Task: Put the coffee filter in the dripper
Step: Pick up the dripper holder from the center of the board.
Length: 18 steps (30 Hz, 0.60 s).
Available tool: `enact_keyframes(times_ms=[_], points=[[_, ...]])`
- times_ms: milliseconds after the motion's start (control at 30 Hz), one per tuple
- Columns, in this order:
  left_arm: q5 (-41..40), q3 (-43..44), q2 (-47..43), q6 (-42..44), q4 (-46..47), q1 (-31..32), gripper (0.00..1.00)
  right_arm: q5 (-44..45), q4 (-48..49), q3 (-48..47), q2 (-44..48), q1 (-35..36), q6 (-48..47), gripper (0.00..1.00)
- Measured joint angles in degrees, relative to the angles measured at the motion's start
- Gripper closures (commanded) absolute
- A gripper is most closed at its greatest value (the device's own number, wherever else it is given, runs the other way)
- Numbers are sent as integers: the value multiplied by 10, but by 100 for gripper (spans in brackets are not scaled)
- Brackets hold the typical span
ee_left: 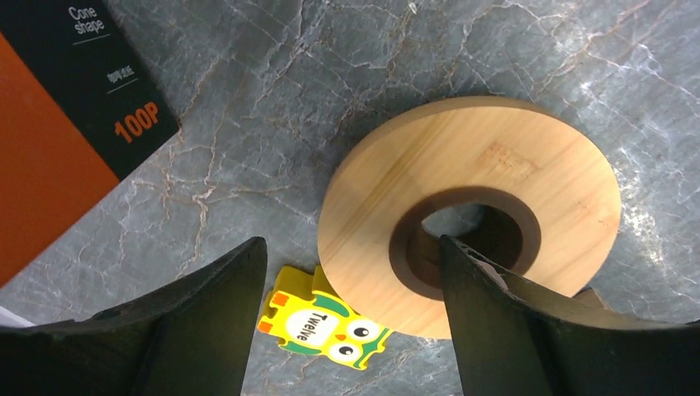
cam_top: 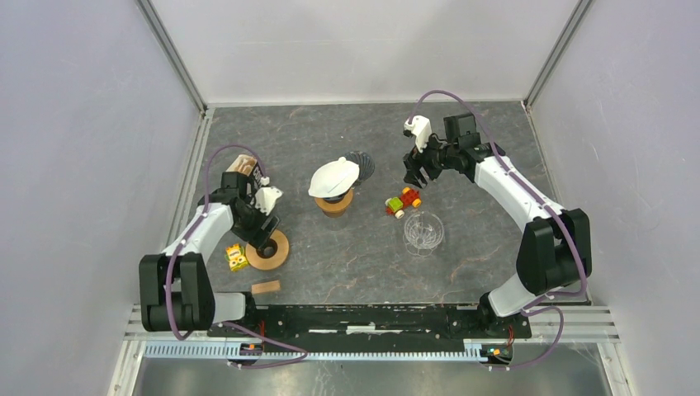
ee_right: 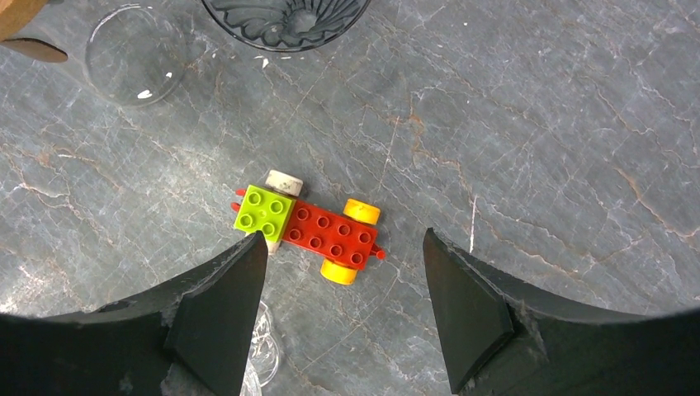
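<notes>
The white coffee filter lies on top of a wooden stand in the middle of the table. A clear glass dripper stands to its right, by the near side; a sliver of it shows as clear glass beside my right gripper's left finger. A darker ribbed glass cone sits just behind the filter. My left gripper is open over the rim of a wooden ring, one finger over its hole. My right gripper hangs open and empty above a toy brick car.
An orange and black filter box stands behind the wooden ring. A yellow owl block lies partly under the ring's edge. A small wooden block rests near the front. The clear round glass by the ribbed cone is part of the filter's stand.
</notes>
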<state>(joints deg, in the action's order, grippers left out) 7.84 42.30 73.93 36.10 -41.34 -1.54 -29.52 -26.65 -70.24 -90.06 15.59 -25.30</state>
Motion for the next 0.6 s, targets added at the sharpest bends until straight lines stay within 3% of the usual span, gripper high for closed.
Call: enact_keyframes(times_ms=[100,267,467,600], points=[[0,0,19,0,14,0,23,0,0,4,0,0,0,24],[4,-4,32,0,30,0,36,0,0,6,0,0,-1,24],[21,-16,34,0,34,0,42,1,-2,7,0,0,-2,25],[28,-20,34,1,38,0,57,2,-5,7,0,0,-6,25]])
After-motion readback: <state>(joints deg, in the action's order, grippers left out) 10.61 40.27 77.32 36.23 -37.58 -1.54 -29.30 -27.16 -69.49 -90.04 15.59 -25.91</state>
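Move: The dripper holder, the flat wooden ring on the table, has its middle about 3 cm back and 4 cm to the right of the left hand, some 3 cm below; the hand is over its far-left rim. The yellow owl toy lies roughly 5 cm back and 4 cm left of that hand, the small wooden block 12 cm back and 4 cm right, the coffee box 12 cm ahead and 3 cm left. From the right hand the dripper holder is about 17 cm back and 35 cm left, 14 cm below. The dripper holder's far-left rim comes between the left fingers as the left hand sinks about 2 cm and edges roughly 1 cm right, one finger down at the centre hole and the other just outside the outer edge. The fingers narrow steadily from wide to about half open around the rim; a firm pinch can't be seen yet. ##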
